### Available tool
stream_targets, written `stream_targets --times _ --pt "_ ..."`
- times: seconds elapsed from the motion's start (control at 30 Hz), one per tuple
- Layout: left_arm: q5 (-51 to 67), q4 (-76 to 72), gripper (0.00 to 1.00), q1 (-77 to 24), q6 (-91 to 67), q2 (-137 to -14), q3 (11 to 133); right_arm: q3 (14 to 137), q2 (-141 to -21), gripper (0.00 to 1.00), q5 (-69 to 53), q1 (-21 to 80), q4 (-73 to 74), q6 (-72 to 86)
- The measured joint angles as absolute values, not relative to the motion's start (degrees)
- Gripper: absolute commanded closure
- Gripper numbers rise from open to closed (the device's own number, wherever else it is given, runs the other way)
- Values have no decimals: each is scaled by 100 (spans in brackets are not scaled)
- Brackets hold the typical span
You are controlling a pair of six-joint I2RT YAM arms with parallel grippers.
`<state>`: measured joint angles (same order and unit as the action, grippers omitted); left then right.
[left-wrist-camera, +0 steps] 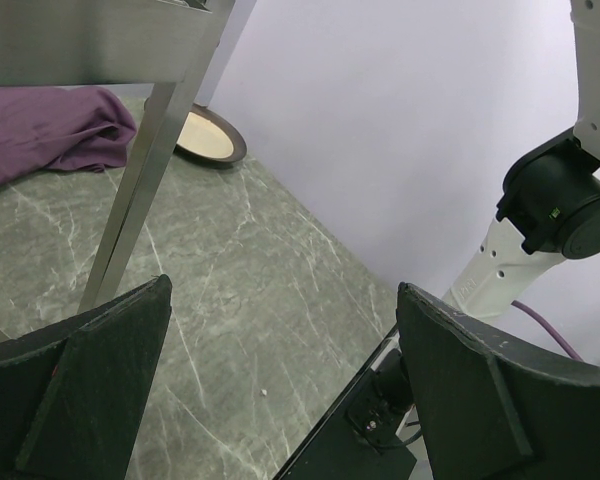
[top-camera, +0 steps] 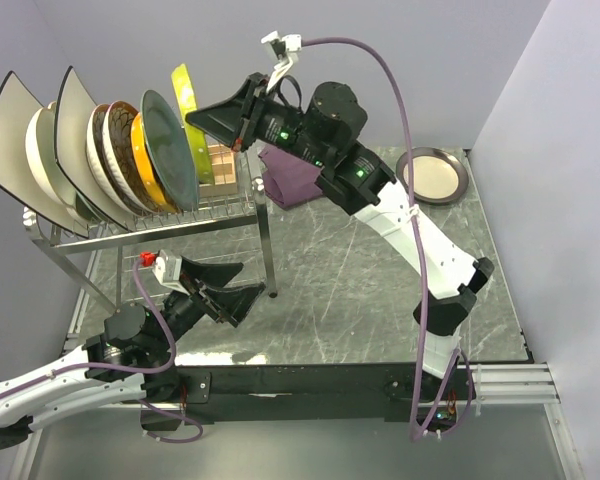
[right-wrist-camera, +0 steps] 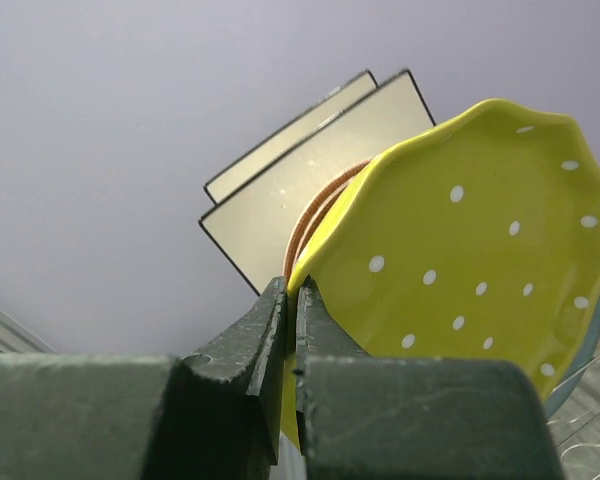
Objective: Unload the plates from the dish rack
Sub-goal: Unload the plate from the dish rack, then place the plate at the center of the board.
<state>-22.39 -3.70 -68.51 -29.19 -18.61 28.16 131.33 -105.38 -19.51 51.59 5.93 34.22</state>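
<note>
The dish rack (top-camera: 180, 225) stands at the back left with several plates on edge between its prongs: two white square ones (top-camera: 75, 130), a cream round one (top-camera: 42, 160), a brown-patterned one (top-camera: 113, 150), an orange one (top-camera: 138, 160) and a teal-green one (top-camera: 170, 150). My right gripper (top-camera: 195, 120) is shut on the rim of the lime-yellow dotted plate (right-wrist-camera: 460, 260) at the rack's right end. In the right wrist view the gripper (right-wrist-camera: 292, 285) pinches that rim, with the square plates (right-wrist-camera: 300, 190) behind. My left gripper (left-wrist-camera: 285, 290) stands open and holds nothing, low beside a rack leg (left-wrist-camera: 145, 170).
A round cream plate with a dark rim (top-camera: 432, 175) lies flat on the marble table at the back right. A purple cloth (top-camera: 290, 175) is bunched just right of the rack, next to a small wooden compartment box (top-camera: 222, 165). The right arm (top-camera: 420, 240) stretches across the table's right half.
</note>
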Motion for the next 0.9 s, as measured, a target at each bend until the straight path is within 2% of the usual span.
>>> stream_targets --times 0.23,0.47,0.7,0.9 --pt "-2239 -370 1 -6851 -2919 -1861 2816 13240 -10230 100 -1855 5000 788 3142" --pt "-2239 -373 1 -6851 -2917 -1859 2816 13054 -9303 100 -1358 4591 1372 2596" --pt "-2237 -370 0 -6851 -2919 -1859 2816 11880 -7616 100 305 4390 2202 1938" --pt "-2237 -373 1 -6851 -2921 -1800 2810 10106 -6539 100 1629 4383 2705 1688"
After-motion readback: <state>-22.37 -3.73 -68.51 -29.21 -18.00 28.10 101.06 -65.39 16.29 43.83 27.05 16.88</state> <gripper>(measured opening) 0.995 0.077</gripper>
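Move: Pinched in the right hand, the green plate is bound for the open counter, where the brown-rimmed plate lies about 34 cm ahead, 54 cm to the right and 56 cm below. The purple cloth lies about 38 cm ahead, 20 cm right and 55 cm down. In the rack, the teal plate sits some 7 cm left, 4 cm ahead and 13 cm lower. From the left hand, the brown-rimmed plate is roughly 47 cm ahead, 48 cm right and 31 cm down. Still pinching the green plate's rim, the right hand sweeps about 25 cm to the right, away from the rack and towards the brown-rimmed plate's side of the counter, gathering speed. It climbs some 6 cm on the way, then sinks 10 cm, while the wrist swings nearly 50 degrees clockwise. ##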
